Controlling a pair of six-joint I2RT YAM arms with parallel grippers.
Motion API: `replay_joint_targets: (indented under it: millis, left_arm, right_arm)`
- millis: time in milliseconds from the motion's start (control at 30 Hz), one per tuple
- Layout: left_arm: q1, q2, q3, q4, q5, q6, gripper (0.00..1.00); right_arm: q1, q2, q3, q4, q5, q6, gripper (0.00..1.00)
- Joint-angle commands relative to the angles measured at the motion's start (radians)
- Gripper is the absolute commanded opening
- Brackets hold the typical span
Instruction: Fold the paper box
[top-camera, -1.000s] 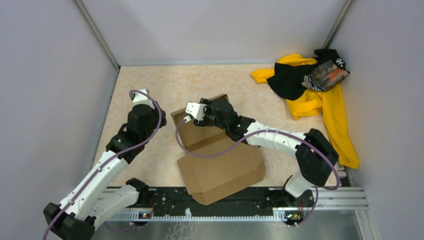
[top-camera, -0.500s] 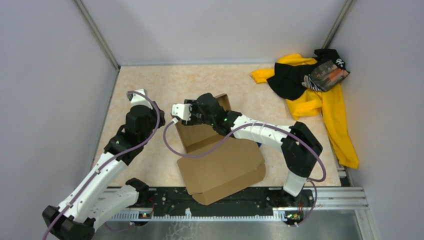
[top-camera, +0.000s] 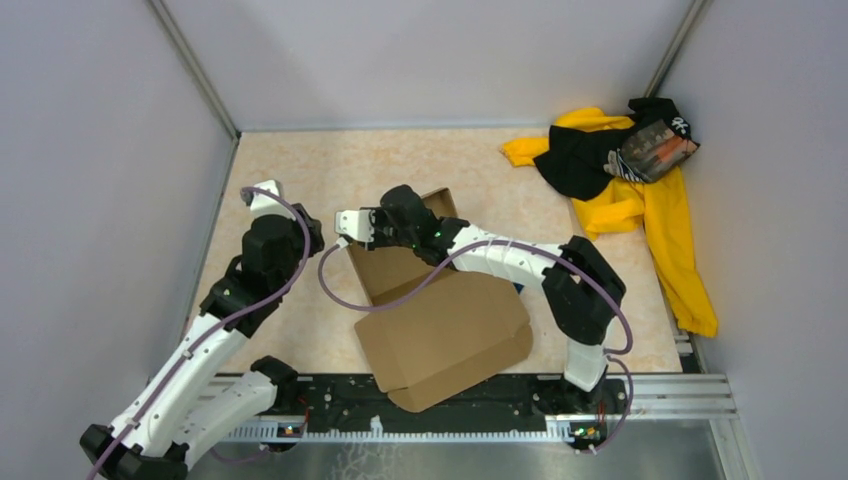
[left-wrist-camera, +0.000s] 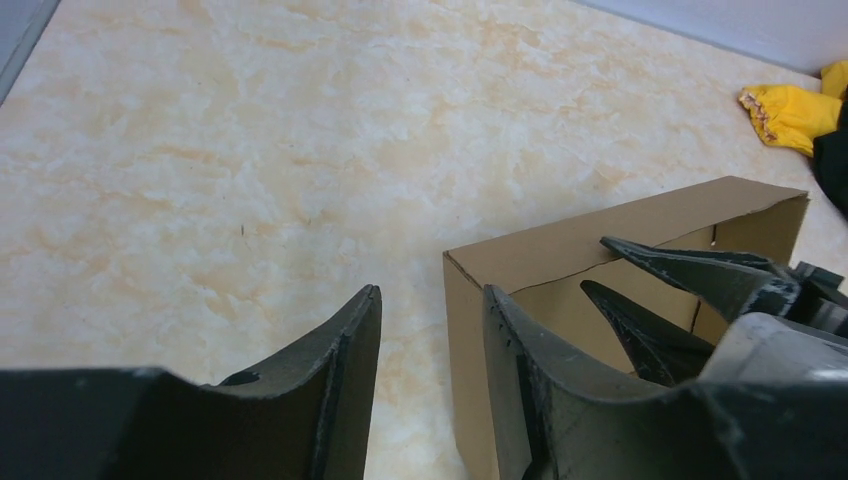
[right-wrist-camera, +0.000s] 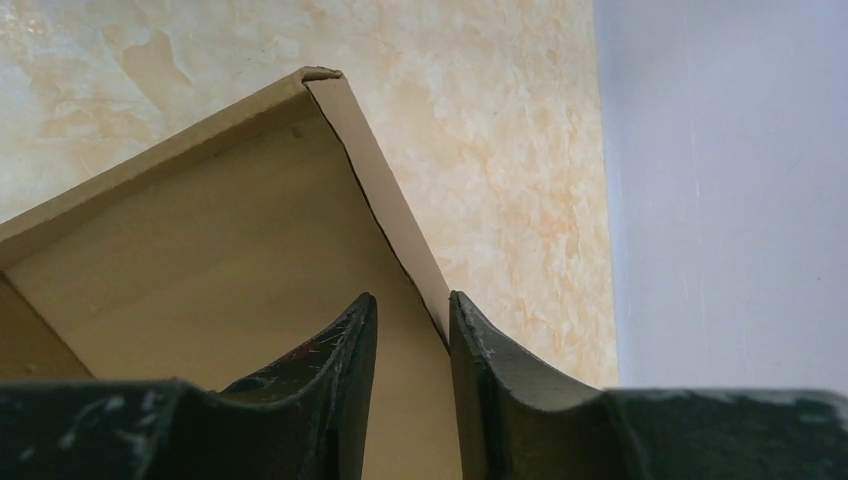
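Note:
The paper box (top-camera: 445, 335) is plain brown cardboard, a shallow open tray with its wide lid flap lying flat toward the arms. My right gripper (right-wrist-camera: 408, 297) reaches across the tray to the back wall. It stands astride that wall, one finger inside and one outside, with a narrow gap still showing. From the left wrist its dark fingertips (left-wrist-camera: 640, 258) show inside the tray. My left gripper (left-wrist-camera: 430, 290) is open just outside the box's far-left corner (left-wrist-camera: 462, 300) and holds nothing. From above, the left gripper (top-camera: 312, 238) and right gripper (top-camera: 356, 238) sit close together.
A yellow-and-black cloth pile (top-camera: 620, 180) lies in the back right corner. Grey walls close in the marbled table (top-camera: 400, 165) on three sides. A black rail (top-camera: 450, 405) with the arm bases runs along the near edge.
The right gripper has slid left across the tray to its back wall, and its jaws have narrowed. The left arm has shifted slightly left, and the box stays in place.

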Motion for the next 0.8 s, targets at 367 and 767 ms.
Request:
replay_joint_targets:
  millis: [367,767]
  left_arm:
    - [0.007,-0.019,0.022,0.000,-0.050,0.002,0.50]
    - [0.013,-0.016,0.019,0.009,-0.055,0.007,0.50]
  right_arm:
    - [0.017,0.069,0.088,-0.026,-0.012,-0.019,0.19]
    - [-0.002,0.066,0.071,-0.017,0.053,-0.002,0.00]
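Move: Just under the right hand, about 3 cm down and 1 cm ahead, runs the rim of the paper box's far wall, with one finger on either side. That wall's left corner is some 7 cm to the left, 2 cm back and 4 cm below; the tray's middle lies roughly 5 cm back, 5 cm right and 7 cm below. From the left hand, the rim spot is about 6 cm ahead, 9 cm right and 9 cm below. Sinking about 3 cm onto the far wall near its left corner, the right hand eases barely a centimetre forward. Its fingers, open about a third at first, close fully and pinch the cardboard rim between their tips, one inside the tray and one outside. ##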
